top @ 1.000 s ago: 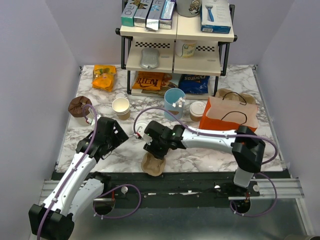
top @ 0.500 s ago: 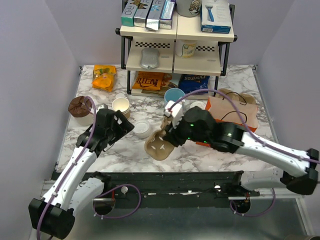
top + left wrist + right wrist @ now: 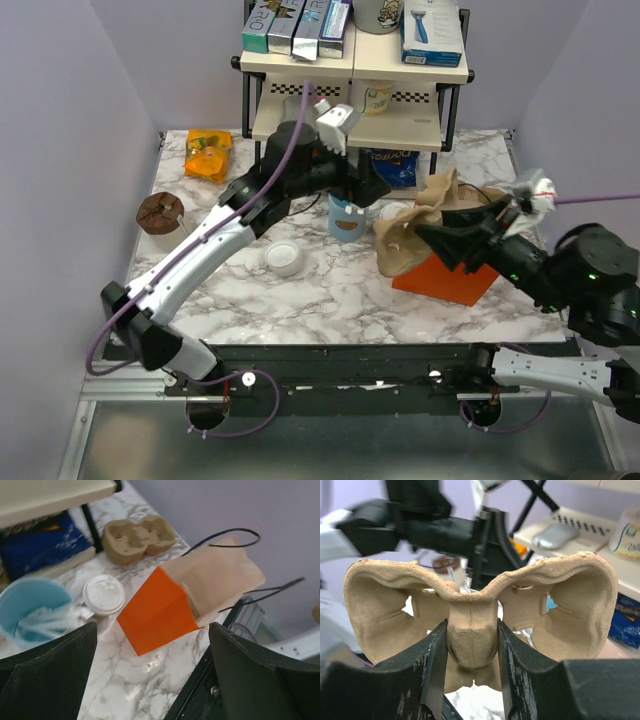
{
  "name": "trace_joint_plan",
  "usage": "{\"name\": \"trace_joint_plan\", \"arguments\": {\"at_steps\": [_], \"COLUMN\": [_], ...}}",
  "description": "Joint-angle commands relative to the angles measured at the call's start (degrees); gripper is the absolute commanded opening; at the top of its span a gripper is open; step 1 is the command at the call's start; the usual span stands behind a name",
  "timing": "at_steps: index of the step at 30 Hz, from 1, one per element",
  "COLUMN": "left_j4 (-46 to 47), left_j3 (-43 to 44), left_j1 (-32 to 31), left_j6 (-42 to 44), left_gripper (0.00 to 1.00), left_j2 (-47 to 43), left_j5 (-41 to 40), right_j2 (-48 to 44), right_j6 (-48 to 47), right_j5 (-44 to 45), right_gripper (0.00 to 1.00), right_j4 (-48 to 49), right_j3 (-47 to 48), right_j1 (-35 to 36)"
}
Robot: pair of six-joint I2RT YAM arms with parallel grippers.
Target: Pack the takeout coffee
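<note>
The takeout coffee [image 3: 103, 594], a short cup with a white lid, stands between the light-blue cup [image 3: 30, 607] and the orange paper bag [image 3: 160, 610]. In the top view the coffee [image 3: 393, 211] shows only partly behind a pulp cup carrier [image 3: 400, 245]. My right gripper [image 3: 430, 238] holds that carrier in the air over the bag's [image 3: 450, 275] left side. In the right wrist view the right gripper [image 3: 472, 650] is shut on the centre post of the carrier [image 3: 560, 615]. My left gripper [image 3: 360, 188] hovers open above the blue cup [image 3: 347, 222], and it [image 3: 155, 680] holds nothing.
A second pulp carrier [image 3: 137, 537] lies on the table behind the bag. A loose white lid [image 3: 283, 258] sits mid-table. A white container with a brown top [image 3: 160, 210] and an orange snack bag [image 3: 208, 155] lie at the left. The shelf rack [image 3: 350, 100] stands at the back.
The right gripper lifted the carrier from the front edge and carried it right, over the orange bag. The left arm swung from the front left up and across to above the blue cup.
</note>
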Motion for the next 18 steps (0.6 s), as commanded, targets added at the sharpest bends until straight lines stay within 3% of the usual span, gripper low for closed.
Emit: {"name": "trace_joint_plan", "arguments": {"at_steps": [1,5,7,14,18], "left_j4": [-2.93,-21.29,-26.15,-21.5,-16.32], "left_j3": [15.69,43.77,48.84,47.64,46.4], "left_j1": [-1.15,-7.29,-8.88,-10.47,-11.87], "left_j6": [18.46,33.46,36.23,37.99,37.12], "left_gripper": [0.99,0.99,0.99,0.99,0.99], "left_j2": [12.79,30.87,34.95,38.83,39.62], "left_j5": [19.15,17.14,16.88,21.27,15.48], "right_j2": [-5.84,-10.4,-11.2,-11.65,-11.38], "right_j6": [1.98,2.07,1.9,2.16,2.68], "right_j5": [-4.42,-7.16,-8.3,-9.27,-10.5], "right_gripper": [0.41,0.41,0.41,0.4,0.4], "right_j4": [4.24,6.08,6.79,6.26,6.7], "right_j3": [-1.71,-2.85,-3.38,-3.47,-3.55], "right_j1": [0.09,0.09,0.09,0.09,0.09]}}
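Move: The takeout bag stands open, its middle about 20 cm to the right of the open left hand, some 2 cm back and 27 cm below. The lidded cup is about 8 cm right and 6 cm ahead of that hand, the blue bin 2 cm left and 8 cm ahead, the stacked carriers 28 cm right and 14 cm ahead, all on the table. From the right hand, already holding a cup carrier, the bag lies about 12 cm ahead, 11 cm right and 36 cm below. Towards the takeout bag's open top swings the left hand, some 16 cm to the right, rising slightly at first and then sinking to about 6 cm below its starting height, fingers wide open, turning clockwise nearly 40 degrees with the tips dipping. The cup carrier stays pinched at its middle bridge by the right hand, which eases about 5 cm back, 4 cm right and 4 cm up, tilting slightly. ##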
